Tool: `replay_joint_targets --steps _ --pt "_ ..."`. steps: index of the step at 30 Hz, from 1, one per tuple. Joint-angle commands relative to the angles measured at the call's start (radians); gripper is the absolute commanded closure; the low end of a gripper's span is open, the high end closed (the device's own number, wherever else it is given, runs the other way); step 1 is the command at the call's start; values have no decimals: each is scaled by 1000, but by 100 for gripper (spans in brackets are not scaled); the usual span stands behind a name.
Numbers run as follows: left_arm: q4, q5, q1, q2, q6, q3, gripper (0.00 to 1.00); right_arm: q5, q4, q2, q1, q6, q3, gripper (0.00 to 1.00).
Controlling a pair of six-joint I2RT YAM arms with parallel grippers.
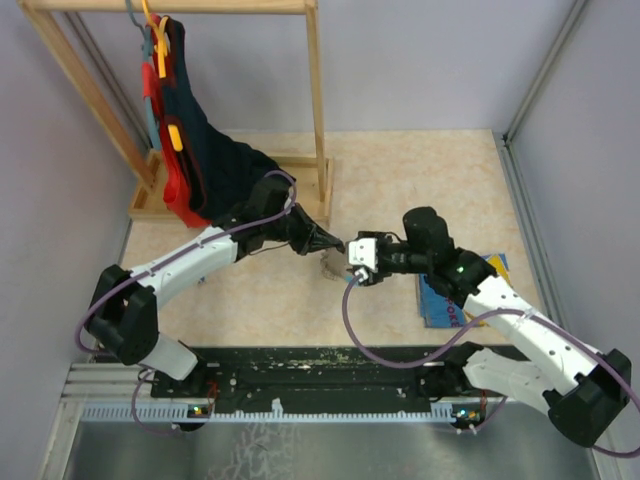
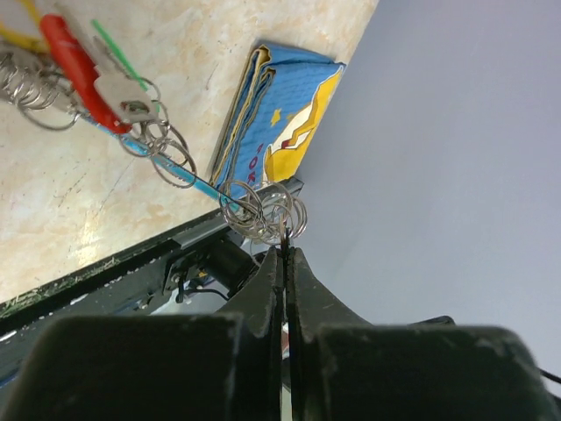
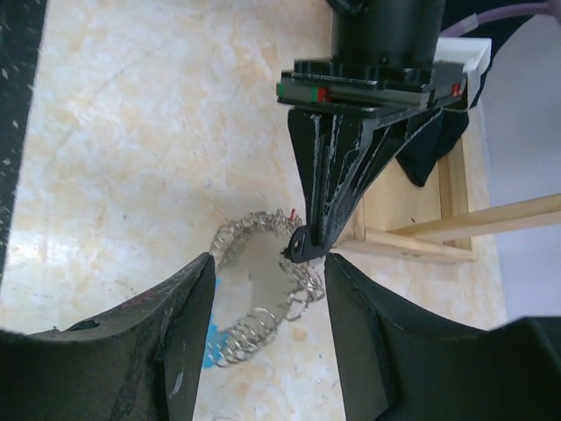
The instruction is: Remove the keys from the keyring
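Note:
The keyring (image 2: 263, 210) is a chain of thin silvery rings. My left gripper (image 2: 285, 250) is shut on its end, with a thin black tab pinched between the jaws. The chain hangs away towards the keys: a red-headed one (image 2: 74, 61), a green one (image 2: 118, 54) and a yellow one at the frame's corner. In the right wrist view the ring chain (image 3: 263, 294) curls above the table between my right gripper's (image 3: 270, 263) open fingers (image 3: 188, 324), which do not touch it. From above, both grippers meet at mid-table: left (image 1: 335, 245), right (image 1: 355, 265).
A blue printed cloth (image 1: 455, 295) lies on the table under the right arm. A wooden clothes rack (image 1: 320, 150) with dark and red garments stands at the back left. A black rail (image 1: 320, 365) runs along the near edge. Grey walls close in on both sides.

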Motion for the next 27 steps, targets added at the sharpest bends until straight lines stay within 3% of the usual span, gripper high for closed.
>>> replay_joint_targets --steps 1,11,18,27 --pt "-12 8 -4 -34 -38 29 100 210 104 -11 66 -46 -33 46" --pt "-7 17 -8 -31 -47 35 100 443 266 41 181 -33 -95 50" --pt "0 30 -9 -20 -46 40 100 493 311 73 209 -32 -110 62" --pt "4 36 -12 -24 -51 40 100 583 347 122 248 -68 -126 70"
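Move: The rings bunched just below the left fingertips lie about 4 cm ahead of the half-open right hand, 3 cm to its left and 4 cm lower. The keyring's grey plate hangs beneath, some 2 cm ahead, 4 cm left and 8 cm below the right hand, with its blue band roughly 3 cm back, 2 cm left and 9 cm below. For the left hand, already gripping one ring, the bunch is about 1 cm right and 1 cm below. Down and forward, about 4 cm each way, and some 2 cm left, the right hand comes in to the ring bunch under the left fingertips, sinking first, then reaching out. It twists some 20 degrees as it goes, its fingers swinging to point more forward, and they narrow from half to about a third open around the bunch without shutting. The left hand stays put, still pinching its ring. ##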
